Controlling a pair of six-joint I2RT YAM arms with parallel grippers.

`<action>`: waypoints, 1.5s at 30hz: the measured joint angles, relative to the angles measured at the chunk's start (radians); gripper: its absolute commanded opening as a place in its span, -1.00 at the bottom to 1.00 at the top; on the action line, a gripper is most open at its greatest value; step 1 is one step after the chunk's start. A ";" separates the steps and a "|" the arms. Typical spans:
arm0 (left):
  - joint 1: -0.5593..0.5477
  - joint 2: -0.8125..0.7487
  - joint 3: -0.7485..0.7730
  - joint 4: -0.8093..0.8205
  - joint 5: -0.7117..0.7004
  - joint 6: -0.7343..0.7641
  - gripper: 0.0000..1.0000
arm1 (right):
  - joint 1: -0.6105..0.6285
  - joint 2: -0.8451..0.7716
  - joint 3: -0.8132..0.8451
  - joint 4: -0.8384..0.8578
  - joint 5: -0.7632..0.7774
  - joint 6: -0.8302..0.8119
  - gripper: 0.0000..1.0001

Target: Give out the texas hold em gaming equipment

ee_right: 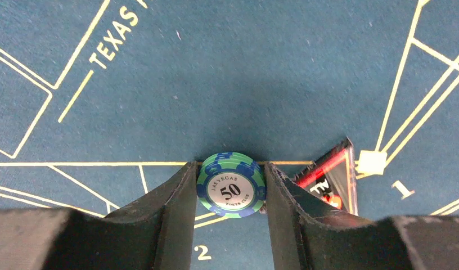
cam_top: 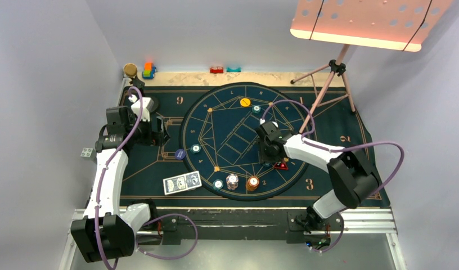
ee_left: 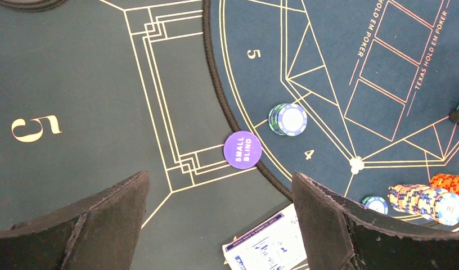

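Note:
My right gripper [ee_right: 232, 170] is shut on a small stack of green-and-blue "50" poker chips [ee_right: 232, 184], over the round felt between numbers 2 and 1. The red triangular marker [ee_right: 331, 180] lies just right of its right finger. In the top view that gripper [cam_top: 270, 154] is right of centre, beside the marker [cam_top: 281, 165]. My left gripper [ee_left: 219, 180] hangs open over the dark mat [ee_left: 75, 84], with nothing between its fingers. Ahead of it lie the purple "small blind" chip [ee_left: 242, 149] and a teal stack [ee_left: 288, 119]. The blue-backed cards [cam_top: 182, 182] lie near the mat's front.
White-red [cam_top: 232, 181] and orange [cam_top: 252, 183] chip stacks and a teal chip [cam_top: 217, 184] sit at the circle's near rim. A yellow chip [cam_top: 245, 102] and a teal chip [cam_top: 256, 109] lie at the far side. A tripod stand [cam_top: 328, 84] rises at back right. Toy blocks [cam_top: 148, 70] stand at back left.

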 measured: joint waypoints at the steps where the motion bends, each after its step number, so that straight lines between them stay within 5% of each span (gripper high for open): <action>1: 0.000 0.000 0.000 0.000 0.002 0.000 0.99 | 0.000 -0.013 -0.010 0.003 -0.001 0.009 -1.00; 11: 0.000 0.000 0.000 0.000 0.012 0.000 0.99 | -0.001 -0.070 -0.076 0.014 -0.014 0.070 -0.88; 17: 0.000 0.000 0.000 0.000 0.016 0.000 0.99 | -0.001 -0.074 -0.078 0.014 -0.013 0.079 0.11; 22: 0.000 0.000 0.000 0.000 0.017 0.000 0.99 | 0.006 -0.074 -0.068 0.011 -0.019 0.084 0.50; 33: 0.000 0.000 0.000 0.000 0.020 0.001 0.99 | 0.056 -0.148 0.131 -0.097 -0.010 -0.002 0.65; 45: 0.000 0.000 0.000 0.000 0.024 0.008 0.99 | 0.393 -0.057 0.338 -0.142 -0.071 -0.137 0.87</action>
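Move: The right hand still grips the short green chip stack just above the mat; its spot is only about 2 cm back and 1 cm lower, not to either side. The red triangle lies some 6 cm right of the hand, level with it. The orange chip stack stands about 6 cm left and 9 cm back, the white stack 15 cm left and 9 cm back, both roughly at hand height. From the left hand, the spot is some 41 cm right, 6 cm back and 15 cm below. The right fingers keep their hold on the green stack while drawing it back a little onto the mat left of the red triangle, pause there, then open and let go. The hand rises some 13 cm and swings left and finally back, about 15 cm across, turning roughly 30 degrees counter-clockwise and opening wider as it heads for the chip stacks by the table's near edge, sinking slightly at the end. ##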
